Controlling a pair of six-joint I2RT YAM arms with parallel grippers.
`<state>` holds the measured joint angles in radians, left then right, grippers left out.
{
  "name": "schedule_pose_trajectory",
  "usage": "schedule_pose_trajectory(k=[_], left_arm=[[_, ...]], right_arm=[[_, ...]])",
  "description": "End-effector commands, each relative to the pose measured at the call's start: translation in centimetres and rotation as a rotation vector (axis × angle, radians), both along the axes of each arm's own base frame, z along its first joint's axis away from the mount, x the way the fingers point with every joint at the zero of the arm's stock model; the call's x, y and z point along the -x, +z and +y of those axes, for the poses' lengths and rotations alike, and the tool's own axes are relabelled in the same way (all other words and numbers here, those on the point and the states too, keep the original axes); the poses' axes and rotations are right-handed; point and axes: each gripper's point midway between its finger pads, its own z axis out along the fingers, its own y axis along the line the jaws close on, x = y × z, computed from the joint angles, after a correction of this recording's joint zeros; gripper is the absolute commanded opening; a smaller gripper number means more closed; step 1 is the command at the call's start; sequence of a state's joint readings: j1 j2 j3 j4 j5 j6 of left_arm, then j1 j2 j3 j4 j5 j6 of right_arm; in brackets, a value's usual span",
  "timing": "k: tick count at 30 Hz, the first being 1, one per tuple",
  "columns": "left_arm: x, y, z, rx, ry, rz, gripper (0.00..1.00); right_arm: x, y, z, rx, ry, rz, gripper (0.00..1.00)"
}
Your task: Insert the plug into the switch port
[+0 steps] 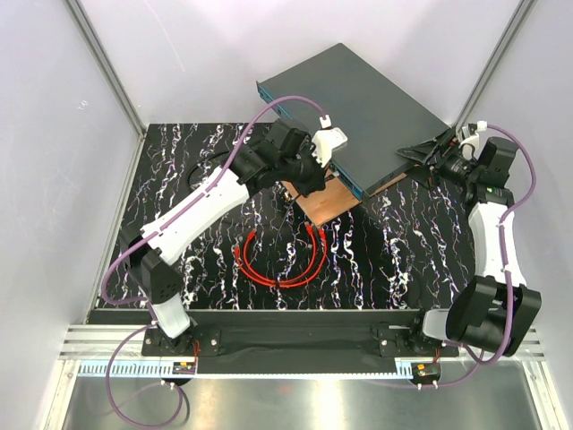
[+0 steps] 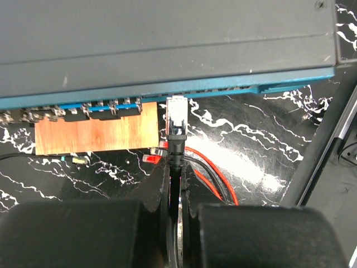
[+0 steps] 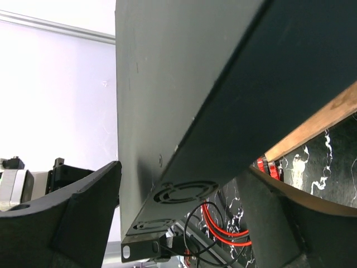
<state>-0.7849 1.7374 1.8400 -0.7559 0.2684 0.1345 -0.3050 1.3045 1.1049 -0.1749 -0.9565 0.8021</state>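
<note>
The dark-grey switch (image 1: 358,103) lies tilted on a wooden board (image 1: 327,204). Its teal front (image 2: 167,89) shows a row of ports (image 2: 100,109). My left gripper (image 2: 177,162) is shut on the black boot of a black cable's clear connector (image 2: 177,114). That connector's tip meets the teal front's lower edge; whether it sits in a port I cannot tell. The red cable (image 1: 279,262) lies looped on the table, and its plugs rest free well below my fingers. My right gripper (image 3: 184,184) stands open, its fingers (image 3: 83,212) astride the switch's side edge.
White walls and metal posts close in the marbled black table (image 1: 179,179) on three sides. A thin black cable (image 3: 209,234) curls under the switch's fan vents. The red loop (image 3: 226,226) lies between the two arms.
</note>
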Motion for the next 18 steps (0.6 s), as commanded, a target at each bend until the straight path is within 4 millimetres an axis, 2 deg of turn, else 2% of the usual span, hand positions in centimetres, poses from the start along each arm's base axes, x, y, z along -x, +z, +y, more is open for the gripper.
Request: schedule_pose_trajectory(k=[1,13,18], left_arm=[[-0.7,3.3,-0.9,0.067,0.0,-0.076,0.0],[-1.7,2.6,-0.8,0.031,0.043,-0.065,0.0],[-2.1,3.2,-0.9,0.044,0.065,-0.076,0.0]], right_arm=[[-0.8,0.5,0.1,0.015,-0.01,-0.048,0.88],[-0.6,-0.1,1.3,0.028,-0.008,-0.049,0.63],[-0.4,-0.4,1.6,0.042,-0.002,-0.043,0.54]])
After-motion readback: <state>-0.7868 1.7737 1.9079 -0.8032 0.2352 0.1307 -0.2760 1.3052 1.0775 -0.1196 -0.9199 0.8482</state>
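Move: The left hand holds the plug, its tip already close to the switch's front face; the port aimed at lies roughly 3 cm ahead, 4 cm right and 3 cm below. The loose red cable ends are about 1 cm ahead, 4 cm right and 18 cm below, the wooden board's middle some 10 cm ahead, 6 cm right and 16 cm below. The right hand straddles the switch's right-hand edge, about 1 cm ahead and 1 cm left, level; the port lies about 18 cm left of this hand, 2 cm back and 3 cm below. The right hand eases about 1 cm forward-left and a touch down, and its wide-open fingers close by roughly a quarter of their range until they stop on the switch's edge, one jaw over the top and the other beneath. Meanwhile the left hand keeps its grip on the plug, lifts it about half a centimetre, then works it a bit over half a centimetre forward while sinking back slightly, bringing the plug up to the lip of the front face with hardly any turn. ##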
